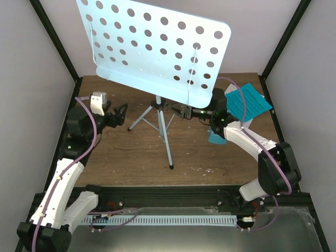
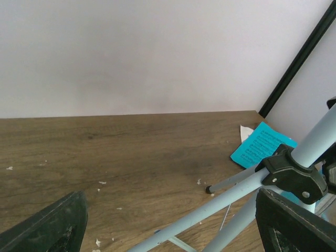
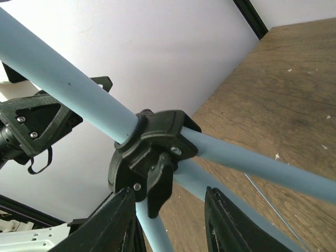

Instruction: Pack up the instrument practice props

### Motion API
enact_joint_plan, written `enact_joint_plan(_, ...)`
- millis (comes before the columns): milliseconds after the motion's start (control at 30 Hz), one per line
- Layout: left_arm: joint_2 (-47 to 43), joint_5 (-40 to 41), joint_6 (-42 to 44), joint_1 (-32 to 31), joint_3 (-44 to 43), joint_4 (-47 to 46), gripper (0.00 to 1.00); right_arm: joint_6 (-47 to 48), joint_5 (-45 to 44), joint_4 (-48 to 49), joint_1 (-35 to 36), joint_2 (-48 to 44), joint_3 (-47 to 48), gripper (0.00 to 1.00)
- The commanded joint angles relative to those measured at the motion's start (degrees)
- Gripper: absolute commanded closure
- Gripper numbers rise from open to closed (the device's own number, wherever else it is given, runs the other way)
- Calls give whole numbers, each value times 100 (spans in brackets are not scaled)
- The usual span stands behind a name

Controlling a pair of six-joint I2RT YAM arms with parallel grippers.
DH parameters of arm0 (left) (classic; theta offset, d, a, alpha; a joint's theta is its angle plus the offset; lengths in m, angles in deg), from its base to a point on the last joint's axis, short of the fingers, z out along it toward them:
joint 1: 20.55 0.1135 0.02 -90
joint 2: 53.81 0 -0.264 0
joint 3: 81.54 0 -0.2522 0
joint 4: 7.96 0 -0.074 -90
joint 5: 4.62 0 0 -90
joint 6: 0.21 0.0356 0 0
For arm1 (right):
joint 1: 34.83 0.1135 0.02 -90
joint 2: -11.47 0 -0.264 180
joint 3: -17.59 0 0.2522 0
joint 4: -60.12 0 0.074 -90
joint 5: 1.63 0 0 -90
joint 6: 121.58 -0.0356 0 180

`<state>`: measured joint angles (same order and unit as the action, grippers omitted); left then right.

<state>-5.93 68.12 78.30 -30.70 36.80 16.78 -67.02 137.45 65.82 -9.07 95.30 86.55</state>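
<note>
The pale blue perforated music stand (image 1: 157, 47) stands mid-table on thin tripod legs (image 1: 167, 139). My right gripper (image 1: 181, 112) reaches the tripod's black hub (image 3: 152, 152) from the right. In the right wrist view the right gripper (image 3: 168, 191) is narrowly open, its fingers either side of the hub's lever, with a gap on the right side. My left gripper (image 1: 123, 111) hovers left of the tripod, wide open (image 2: 170, 197) and empty, with the legs (image 2: 220, 202) ahead. Cyan music sheets (image 1: 248, 102) lie at the back right. A small teal object (image 1: 214, 137) sits mostly hidden under my right wrist.
Pale walls and black frame posts (image 1: 52, 37) close in the table on three sides. A black rail (image 1: 168, 197) runs along the near edge between the arm bases. White crumbs (image 2: 100, 184) dot the wooden top.
</note>
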Motion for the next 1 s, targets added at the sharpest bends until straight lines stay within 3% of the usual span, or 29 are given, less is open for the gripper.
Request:
enact_joint_plan(0, -55, 69, 170, 25, -97, 79, 11, -56, 185, 470, 78, 143, 254, 66)
enact_joint_plan(567, -135, 145, 220, 23, -88, 119, 11, 1058, 119, 463, 87, 223, 130, 97)
enact_joint_plan(967, -130, 140, 219, 27, -64, 112, 11, 3575, -531, -210, 85, 212, 179, 97)
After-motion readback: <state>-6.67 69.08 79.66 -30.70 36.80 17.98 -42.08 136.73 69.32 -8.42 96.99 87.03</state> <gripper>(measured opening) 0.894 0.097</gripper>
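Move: The right hand points left at the stand's clamp knob, which sits just 1 cm to the left of it, level and neither ahead nor back, between the open fingers. The clamp's centre is roughly 5 cm to the left at the same height, and the blue metronome stands about 23 cm to the right of the knob, 3 cm farther out and some 22 cm below. From the left hand the knob lies around 25 cm right, 4 cm ahead and 3 cm lower. The right hand edges barely 1 cm left onto the clamp knob and closes its part-open fingers until they pinch the knob's wing from both sides, stopping short of fully shut. Keeping that grip with the hand nearly in place, the wrist then rolls about its own finger line some 25 degrees, counter-clockwise as seen looking left along the fingers, slowly at first and then quicker. ##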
